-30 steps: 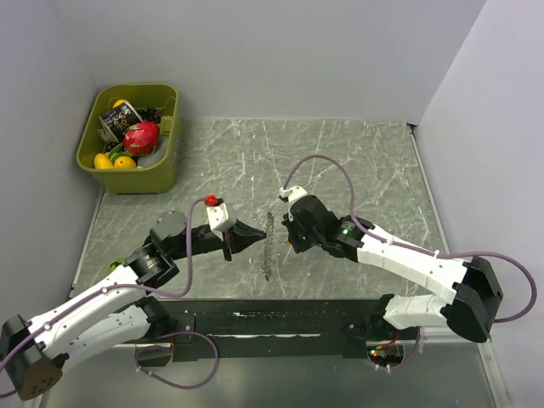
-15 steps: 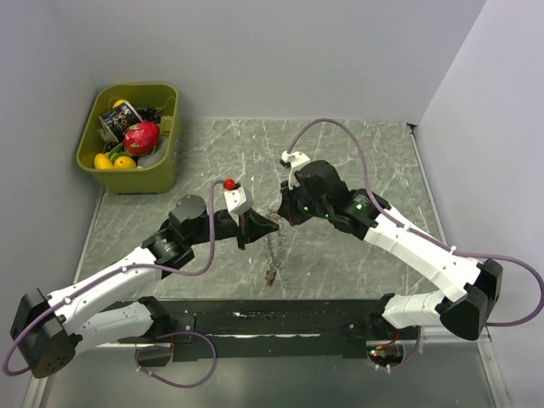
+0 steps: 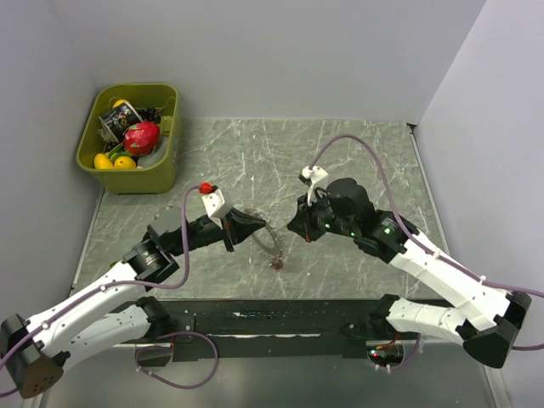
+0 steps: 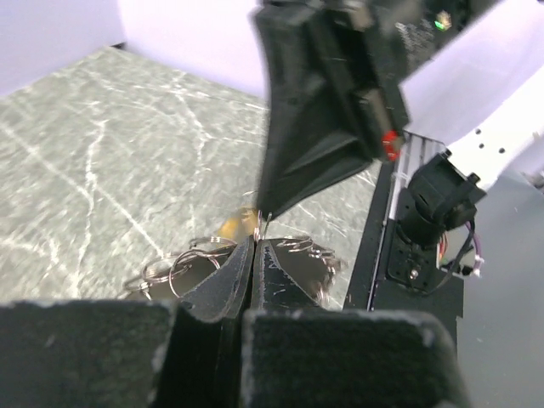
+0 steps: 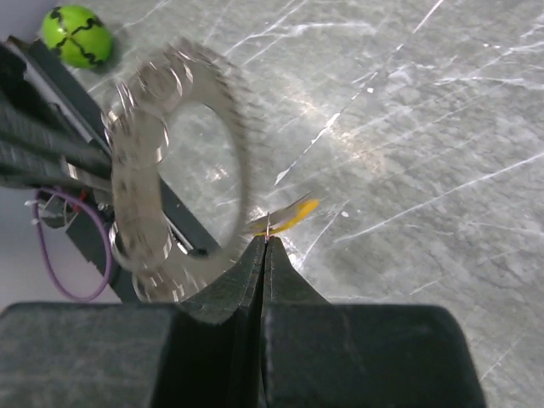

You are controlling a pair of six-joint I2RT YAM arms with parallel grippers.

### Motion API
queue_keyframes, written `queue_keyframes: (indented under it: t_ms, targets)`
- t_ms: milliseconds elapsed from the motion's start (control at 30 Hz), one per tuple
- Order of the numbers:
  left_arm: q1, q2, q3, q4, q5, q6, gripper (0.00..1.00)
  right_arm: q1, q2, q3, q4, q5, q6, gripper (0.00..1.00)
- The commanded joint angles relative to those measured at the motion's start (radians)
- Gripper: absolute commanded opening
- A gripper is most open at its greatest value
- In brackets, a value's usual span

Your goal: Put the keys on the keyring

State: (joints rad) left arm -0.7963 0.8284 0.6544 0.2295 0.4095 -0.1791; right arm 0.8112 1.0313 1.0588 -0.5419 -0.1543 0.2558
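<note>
The keyring (image 3: 272, 245) hangs in the air between my two grippers, above the marble table. In the right wrist view the keyring (image 5: 166, 174) is a blurred loop strung with many small grey pieces. My left gripper (image 3: 257, 228) is shut, with the ring's thin wire pinched at its tips (image 4: 255, 240) and loops (image 4: 183, 265) spilling out on both sides. Facing it, my right gripper (image 3: 294, 229) is shut on a key. The yellow-tan key (image 5: 291, 215) sticks out just past those tips. A small reddish piece (image 3: 276, 264) sits at the ring's low end.
An olive bin (image 3: 163, 174) full of toys stands at the far left corner. A green ball (image 5: 76, 36) lies on the table near the left arm. A black strip (image 3: 280, 319) runs along the near edge, and walls close in on three sides.
Both grippers rose and went away from the near edge, then came back nearer; the right arm shifted right. The keyring turned from a straight edge-on hang to a tilted, swinging one.
</note>
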Motion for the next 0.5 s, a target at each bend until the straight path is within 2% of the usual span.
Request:
queue_keyframes:
  t_ms: [0, 167, 300, 467]
  targets:
    - [-0.001, -0.109, 0.007, -0.074, -0.087, -0.086, 0.01, 0.009, -0.115, -0.052, 0.022, -0.037, 0.022, 0.0]
    - [-0.001, -0.253, -0.139, 0.005, -0.15, -0.134, 0.01, 0.016, -0.232, -0.134, 0.03, -0.038, 0.033, 0.0]
    - [-0.001, -0.311, -0.148, -0.021, -0.222, -0.085, 0.01, 0.017, -0.17, -0.051, -0.059, -0.025, -0.036, 0.0]
    - [-0.001, -0.264, -0.105, -0.094, -0.199, 0.001, 0.01, 0.014, -0.042, 0.043, -0.073, -0.082, -0.122, 0.0]
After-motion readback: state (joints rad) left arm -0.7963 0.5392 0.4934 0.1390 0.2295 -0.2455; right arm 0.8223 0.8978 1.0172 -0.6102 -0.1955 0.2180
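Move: The yellow key, already in the right fingers, lies about 5 cm to the left gripper's right, level with it fore and aft and some 2 cm below. The keyring hangs from the left fingers, its middle about 5 cm to the right gripper's left, 3 cm back and 4 cm lower. The red and blue keys dangle below the ring, roughly 7 cm back, 3 cm right and 9 cm below the left gripper. Draw the grippers apart: carry the left one about 5 cm to the left, away from the yellow key, sinking a little towards the end and turning some 10 degrees counter-clockwise, with the keyring still pinched. Meanwhile pull the right one back and to the right about 4.5 cm, then let it ease forward and left by a centimetre, keeping its shut hold on the yellow key. ##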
